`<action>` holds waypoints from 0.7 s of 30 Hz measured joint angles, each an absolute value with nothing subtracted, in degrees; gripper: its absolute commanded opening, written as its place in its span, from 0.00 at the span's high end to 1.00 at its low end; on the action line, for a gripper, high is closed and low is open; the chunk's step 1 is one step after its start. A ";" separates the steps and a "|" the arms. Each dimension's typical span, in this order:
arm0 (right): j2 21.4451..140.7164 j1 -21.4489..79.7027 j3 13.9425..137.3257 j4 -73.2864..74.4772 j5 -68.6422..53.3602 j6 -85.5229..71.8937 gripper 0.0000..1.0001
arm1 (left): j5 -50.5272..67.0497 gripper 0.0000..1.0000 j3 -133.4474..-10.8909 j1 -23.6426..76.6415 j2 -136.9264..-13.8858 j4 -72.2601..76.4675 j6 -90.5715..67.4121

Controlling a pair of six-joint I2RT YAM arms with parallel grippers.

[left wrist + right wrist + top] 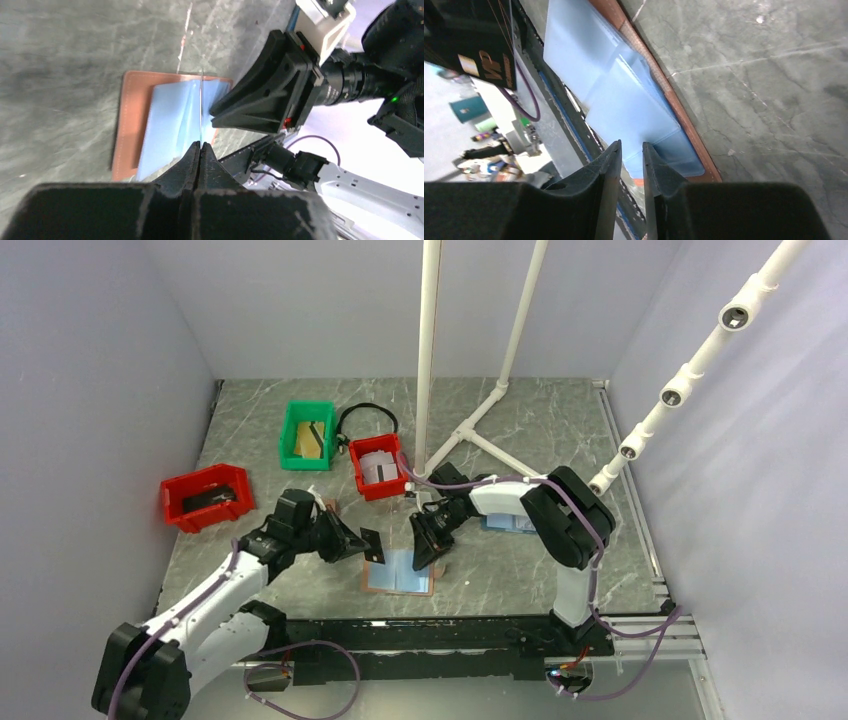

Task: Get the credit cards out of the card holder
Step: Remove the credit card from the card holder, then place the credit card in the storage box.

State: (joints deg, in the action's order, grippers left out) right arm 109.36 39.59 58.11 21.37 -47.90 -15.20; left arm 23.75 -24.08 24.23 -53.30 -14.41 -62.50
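The card holder (398,578) lies open and flat on the table near the front edge, brown outside and light blue inside (170,120) (624,100). My left gripper (360,541) (201,145) is shut on a thin dark credit card (373,544), held above the holder's left half. That card is edge-on in the left wrist view (201,107) and shows black with gold lettering in the right wrist view (479,45). My right gripper (428,552) (630,146) hovers low over the holder's right half. Its jaws stand a narrow gap apart with nothing between them.
A red bin (380,468) with pale cards, a green bin (307,435) and another red bin (206,497) stand behind the holder. A white pipe frame (428,360) rises at the back. A blue flat item (505,523) lies under the right arm.
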 measured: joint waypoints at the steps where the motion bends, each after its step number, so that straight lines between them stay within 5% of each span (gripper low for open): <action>1: 109.03 39.59 58.11 21.39 -47.92 -14.44 0.70 | 23.03 1.00 -24.91 23.53 -52.56 -16.34 -61.78; 9: 102.85 38.89 57.71 24.47 -49.95 -3.01 0.55 | 16.99 1.00 -35.40 17.23 -53.49 -31.66 -53.58; 21: 100.18 27.38 65.19 44.82 -57.71 27.40 0.51 | 3.86 1.00 -52.95 1.78 -60.82 -41.34 -49.01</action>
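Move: The left hand already holds a black credit card, its likely goal the left red box, about 43 cm to its left, 15 ahead and 5 below. The closed brown holder lies 15 cm left and 11 ahead, the open card holder 7 right and 4 back, both some 8 lower. From the right hand the open holder's middle is about 5 cm left, 2 back and just below; the left red box is roughly 57 left, 18 ahead, near its height. Left carries its card 15 cm left, forward and up, towards the left red box; right opens, rising off the holder. ##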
